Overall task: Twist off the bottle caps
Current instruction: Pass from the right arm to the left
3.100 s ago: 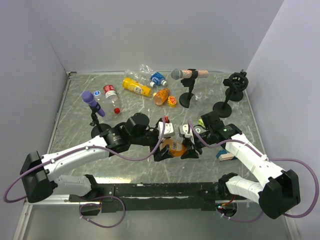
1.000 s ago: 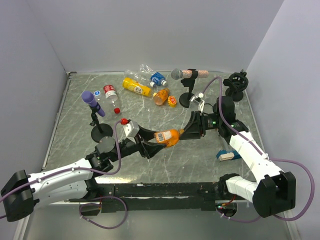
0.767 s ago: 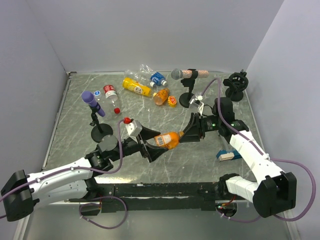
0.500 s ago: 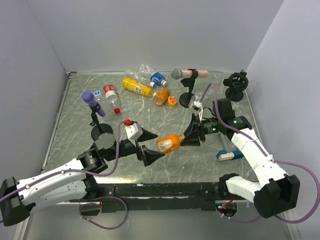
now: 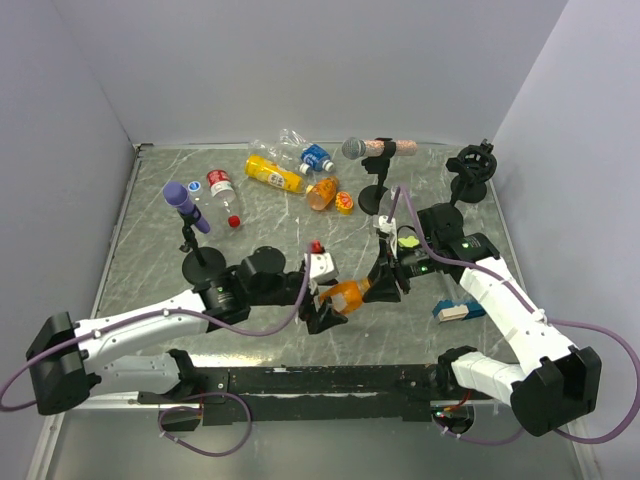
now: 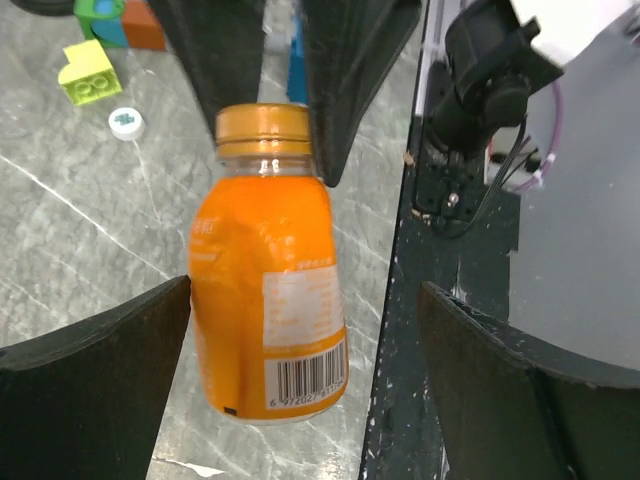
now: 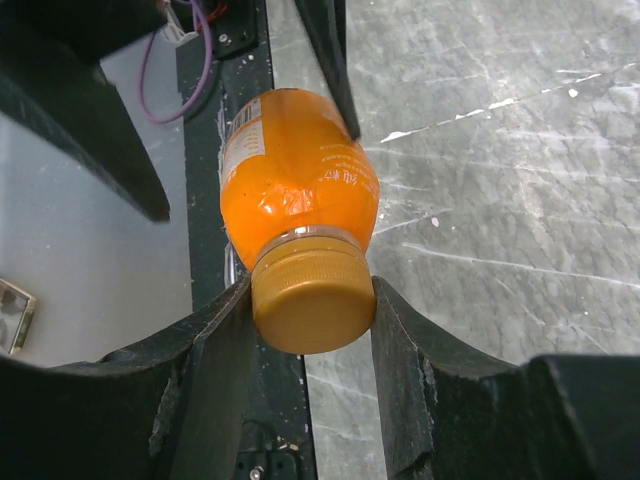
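Note:
A stubby orange bottle (image 5: pixel 347 295) hangs above the table near its front middle. My right gripper (image 7: pixel 310 300) is shut on its orange-brown bottle cap (image 7: pixel 312 300), one finger pressed on each side. The bottle body (image 7: pixel 298 180) points away from that gripper. My left gripper (image 6: pixel 305 290) stands wide open around the bottle's lower half (image 6: pixel 268 270), with a gap between the bottle and each finger. In the left wrist view the cap (image 6: pixel 265 122) sits pinched between the right arm's dark fingers. More bottles lie at the back: a yellow one (image 5: pixel 273 174), a clear blue-labelled one (image 5: pixel 310 155), and an orange one (image 5: pixel 322 191).
A clear red-labelled bottle (image 5: pixel 221 187) with a red cap (image 5: pixel 233 221) lies back left. A purple microphone (image 5: pixel 186 207) and a black stand (image 5: pixel 470 165) are upright; a pink microphone with a grey head lies level on its stand. A blue block (image 5: pixel 452 311) lies right; a yellow-green block (image 6: pixel 88 72) and white ring (image 6: pixel 126 122) lie nearby.
My left gripper opened wide, drew back from the bottle's base, then came forward again around the bottle. The right gripper kept the cap and carried the bottle slightly toward the front.

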Robot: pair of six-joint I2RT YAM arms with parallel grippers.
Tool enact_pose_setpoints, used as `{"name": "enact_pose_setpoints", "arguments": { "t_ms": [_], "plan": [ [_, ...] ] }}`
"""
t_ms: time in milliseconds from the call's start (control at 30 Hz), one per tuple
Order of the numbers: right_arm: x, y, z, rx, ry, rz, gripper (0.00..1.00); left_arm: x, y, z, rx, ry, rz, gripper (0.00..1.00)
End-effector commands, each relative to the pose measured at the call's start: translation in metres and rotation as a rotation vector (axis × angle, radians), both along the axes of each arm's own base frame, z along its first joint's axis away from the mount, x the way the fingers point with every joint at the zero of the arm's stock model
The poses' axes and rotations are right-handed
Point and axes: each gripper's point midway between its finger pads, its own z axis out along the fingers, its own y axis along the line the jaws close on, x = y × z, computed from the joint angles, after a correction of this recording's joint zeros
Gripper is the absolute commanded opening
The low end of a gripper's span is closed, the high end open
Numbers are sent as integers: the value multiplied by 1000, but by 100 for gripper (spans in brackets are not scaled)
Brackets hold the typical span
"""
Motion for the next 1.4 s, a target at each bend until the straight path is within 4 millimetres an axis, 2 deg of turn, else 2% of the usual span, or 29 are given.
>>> {"name": "enact_pose_setpoints", "arguments": {
  "t_ms": [0,167,367,633,967,1200,1300,1333,1367],
  "plan": [
    [3,3,7,20,-64,14,4,2,-16,19,-4,-78,-8,97],
    [2,3,8,26,-61,20,4,7,-26,-1,82,-106,12,97],
    [-6,2,9,42,-80,55,4,14,-25,-6,103,-118,47,97],
    [-29,3,12,122,-240,166,5,-8,-27,-3,71,-73,-74,96],
    [-31,5,10,120,-248,181,5,-10,-39,-11,87,-29,-102,99],
    [-30,6,8,114,-216,174,5,-4,-42,-17,123,-19,-79,77],
    [-28,5,6,104,-206,156,5,-2,-39,-16,120,-27,-61,50],
    [-27,5,4,99,-202,150,5,-1,-38,-14,116,-33,-54,44],
    [-26,5,4,95,-197,145,5,-1,-36,-15,119,-35,-48,43]
  ]
}}
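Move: The orange bottle hangs level in the right fingers by its gold cap. From the wide-open left hand, its body lies about 4 cm right, 2 cm ahead and 4 cm lower, with the cap some 10 cm right and 3 cm ahead. The yellow-green block lies on the table about 13 cm ahead and 18 cm right. From the right hand, the body's middle is about 6 cm left, 2 cm back and slightly lower. Left hand sinks about 4 cm and rightward, closing on the bottle's body while right keeps the cap, drawing back. ##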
